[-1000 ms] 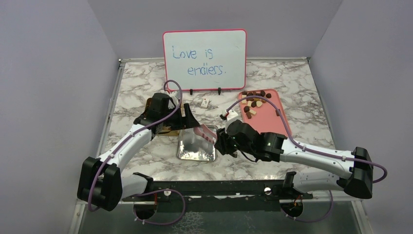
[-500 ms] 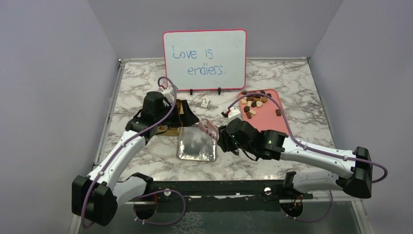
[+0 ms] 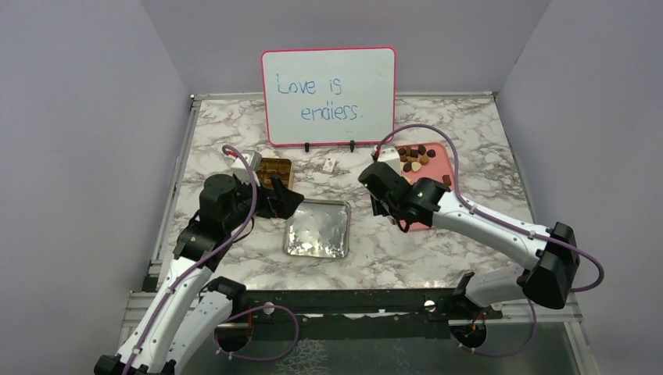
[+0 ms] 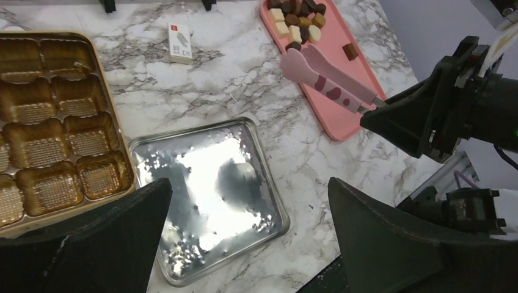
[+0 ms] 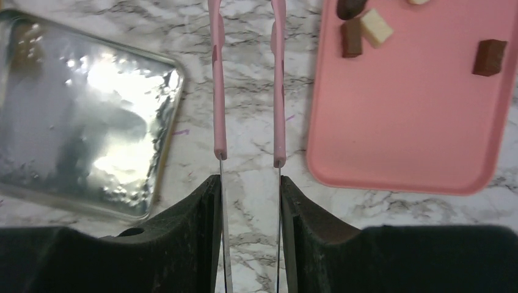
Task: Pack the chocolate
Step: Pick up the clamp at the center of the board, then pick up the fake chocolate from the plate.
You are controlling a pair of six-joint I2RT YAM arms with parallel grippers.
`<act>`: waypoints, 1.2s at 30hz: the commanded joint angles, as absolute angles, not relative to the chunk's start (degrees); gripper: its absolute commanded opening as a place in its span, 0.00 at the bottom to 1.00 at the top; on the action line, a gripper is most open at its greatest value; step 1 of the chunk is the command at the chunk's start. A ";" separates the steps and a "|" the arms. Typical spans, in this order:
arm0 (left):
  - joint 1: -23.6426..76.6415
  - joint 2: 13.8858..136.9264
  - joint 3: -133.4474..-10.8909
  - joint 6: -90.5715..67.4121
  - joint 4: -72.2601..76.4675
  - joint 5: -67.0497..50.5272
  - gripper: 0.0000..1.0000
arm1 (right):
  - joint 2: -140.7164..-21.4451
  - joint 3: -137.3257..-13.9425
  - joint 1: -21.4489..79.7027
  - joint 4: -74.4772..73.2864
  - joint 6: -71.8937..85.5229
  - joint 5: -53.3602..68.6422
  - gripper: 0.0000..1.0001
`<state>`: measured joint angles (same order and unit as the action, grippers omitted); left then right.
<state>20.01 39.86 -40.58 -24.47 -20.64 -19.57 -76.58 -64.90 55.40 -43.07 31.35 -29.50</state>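
The chocolate (image 3: 413, 156) is a heap of brown and cream pieces at the far end of a pink tray (image 3: 435, 197). One brown piece (image 5: 489, 57) lies apart from the heap. My right gripper (image 5: 249, 183) is shut on the metal handles of pink tongs (image 5: 278, 91). The tongs' arms stand apart, and their tips (image 4: 299, 61) are in the air over the marble, left of the pink tray. My left gripper (image 4: 247, 189) hangs wide open and holds nothing, above a silver lid (image 4: 207, 195). A gold tin (image 4: 55, 122) with several hollow cups lies to the left.
A small white card (image 3: 330, 165) lies on the marble in front of a whiteboard (image 3: 328, 95) at the back. The silver lid (image 3: 317, 229) sits between the two arms. The gold tin (image 3: 274, 169) is just behind my left gripper (image 3: 286, 201).
My left gripper has opened fully and drawn back to the left, away from the tongs. My right gripper has carried the tongs back and to the right, toward the pink tray.
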 commanded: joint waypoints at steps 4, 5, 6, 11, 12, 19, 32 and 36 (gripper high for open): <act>20.23 34.85 -37.84 -21.18 -21.31 -11.08 0.99 | -79.79 -67.65 46.52 -49.50 30.47 -36.06 0.40; 20.22 34.73 -37.75 -20.98 -21.46 -11.07 0.99 | -79.64 -67.30 45.24 -49.08 29.90 -35.86 0.41; 20.22 34.60 -37.72 -20.86 -21.52 -11.01 0.99 | -79.53 -66.91 44.11 -48.54 29.28 -35.49 0.40; 20.21 34.74 -37.66 -20.48 -21.59 -10.52 0.99 | -79.14 -64.15 39.74 -44.80 25.74 -32.22 0.39; 20.24 34.73 -37.68 -20.48 -21.66 -10.47 0.99 | -79.16 -63.70 39.05 -44.22 25.37 -31.46 0.39; 20.21 34.54 -37.58 -20.48 -21.71 -9.92 0.99 | -79.59 -60.87 37.07 -41.57 23.62 -28.27 0.38; 20.17 34.33 -37.52 -20.39 -21.84 -9.59 0.99 | -80.33 -59.50 36.65 -39.71 23.02 -25.69 0.37; 20.14 34.27 -37.53 -20.39 -21.82 -9.48 0.99 | -80.45 -59.42 36.66 -39.90 23.16 -25.43 0.37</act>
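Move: Ahead and to the right of the right hand, which already holds the pink tongs, the brown chocolate block at the near left of the pink board's cluster lies about 12 cm farther out, 9 cm to the right and 14 cm below. Touching its far right side is a white chocolate block; a lone brown piece stands some 14 cm right of it and 2 cm farther out. The metal tray is about 17 cm left of the hand, 1 cm nearer. From the left hand, the chocolate block is roughly 13 cm ahead, 30 cm right, 21 cm below. Swinging the gripped tongs from beside the pink board to over it, the right hand travels about 9 cm right and 5 cm forward, then sinks, ending some 5 cm lower, with the tong tips towards the brown chocolate block. The wrist turns roughly 10 degrees clockwise and rolls its left side down; the fingers keep their hold. The empty left hand drifts 3 cm left, wide open. ##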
